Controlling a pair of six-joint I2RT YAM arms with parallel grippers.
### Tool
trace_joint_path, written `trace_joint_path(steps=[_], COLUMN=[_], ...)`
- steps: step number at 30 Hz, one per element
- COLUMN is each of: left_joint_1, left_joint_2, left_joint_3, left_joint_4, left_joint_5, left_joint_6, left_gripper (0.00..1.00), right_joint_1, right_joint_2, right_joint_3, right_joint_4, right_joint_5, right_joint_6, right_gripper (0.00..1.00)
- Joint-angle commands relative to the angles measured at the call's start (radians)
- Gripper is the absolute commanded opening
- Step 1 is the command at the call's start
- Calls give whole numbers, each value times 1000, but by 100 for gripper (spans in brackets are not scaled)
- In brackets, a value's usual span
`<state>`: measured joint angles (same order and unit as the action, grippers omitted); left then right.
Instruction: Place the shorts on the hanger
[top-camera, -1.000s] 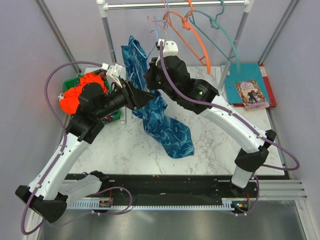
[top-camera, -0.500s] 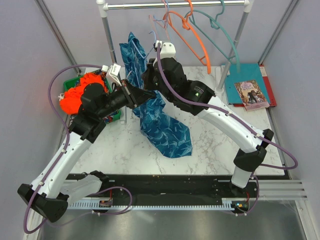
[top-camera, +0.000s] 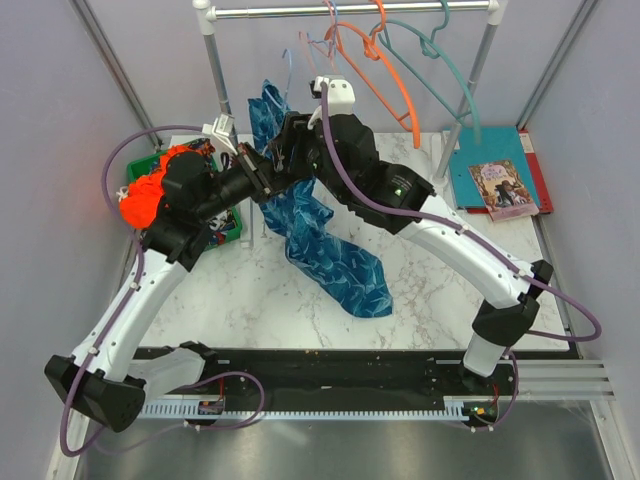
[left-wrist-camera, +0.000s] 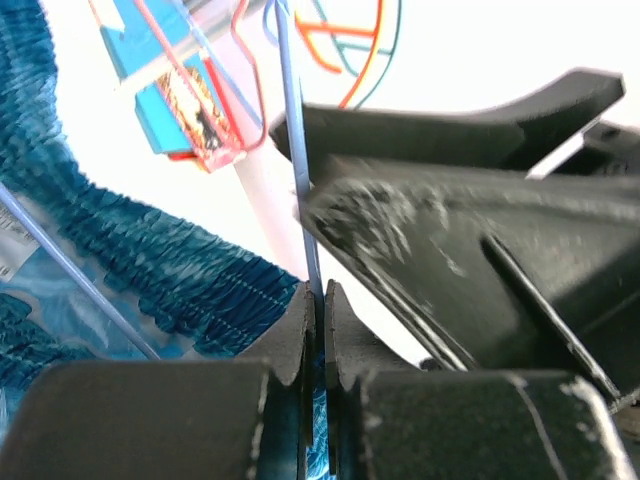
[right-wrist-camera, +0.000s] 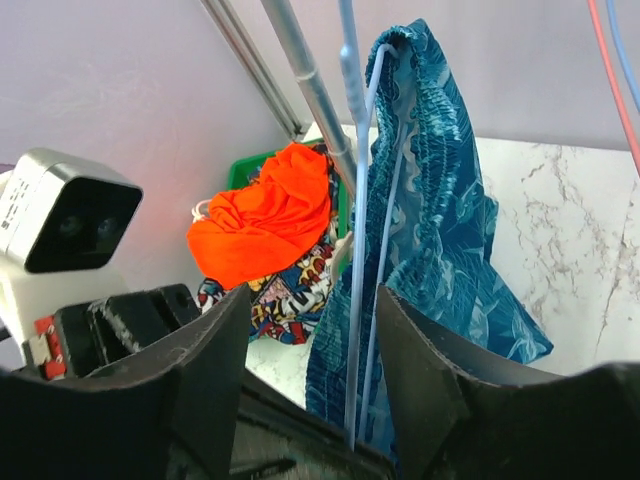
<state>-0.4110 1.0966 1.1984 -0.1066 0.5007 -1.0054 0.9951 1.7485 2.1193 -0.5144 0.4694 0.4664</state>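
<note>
The dark-blue printed shorts (top-camera: 330, 255) hang over the thin pale blue hanger (top-camera: 287, 72), and their lower end trails on the marble table. My left gripper (top-camera: 266, 174) is shut on a hanger wire (left-wrist-camera: 308, 230), with the shorts' ruffled waistband (left-wrist-camera: 120, 235) to its left. Right beside it, my right gripper (top-camera: 286, 152) stands open. Two hanger wires (right-wrist-camera: 358, 280) and the shorts (right-wrist-camera: 445, 210) lie between its fingers (right-wrist-camera: 215, 360), and neither finger touches them.
A clothes rail (top-camera: 350, 10) on two poles crosses the back, carrying an orange hanger (top-camera: 385, 85) and a teal hanger (top-camera: 455, 85). A green bin (top-camera: 232, 230) with a bright orange garment (top-camera: 150, 190) sits at the left. Books (top-camera: 500, 180) lie at the right.
The left gripper closed on the hanger wire. The right gripper then opened and let go. Both arms barely moved, and the shorts still trail on the table.
</note>
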Motion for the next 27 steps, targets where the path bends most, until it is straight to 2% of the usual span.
trace_joint_path(steps=[1,3,4,6,16,27], left_joint_1=[34,60,67,86,147,213], left_joint_2=[15,38,48,74,219,327], left_joint_3=[82,99,116,139,286,253], left_joint_4=[197,222,254,274,378,508], left_joint_5=[25,32,48,61,53,64], left_joint_6=[-45,-50,-55,-68,-153,-265], left_gripper=[2,2,2,2,2,2], right_joint_1=[5,4,4,-1,-24,-33], right_joint_2=[-64,-73,-86,-102,-219,-277], right_joint_3=[-2,-4,-2,-4,-42,-96], right_joint_4=[80,88,97,118,194,194], right_joint_5=[11,41,51,78,181,198], right_joint_6=[-32,-46,-54,-83,-196,-230], right_gripper=[63,70,85,98,98,98])
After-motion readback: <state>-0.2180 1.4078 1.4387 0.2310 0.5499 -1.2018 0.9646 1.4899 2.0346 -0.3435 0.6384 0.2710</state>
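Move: The left hand holds the blue hanger with the shorts; the free left end of the rack rail lies about 20 cm ahead of it, 8 cm left and 19 cm above. From this hand, the hanging pink hanger is some 18 cm ahead, 5 cm right and 11 cm up, the orange hanger beyond it at 12 cm right. For the right hand that rail end is roughly 15 cm ahead, 7 cm left and 15 cm up. The left hand carries the pinched hanger 11 cm forward, rising towards the rail; the right opens wider, retreating right and up. ##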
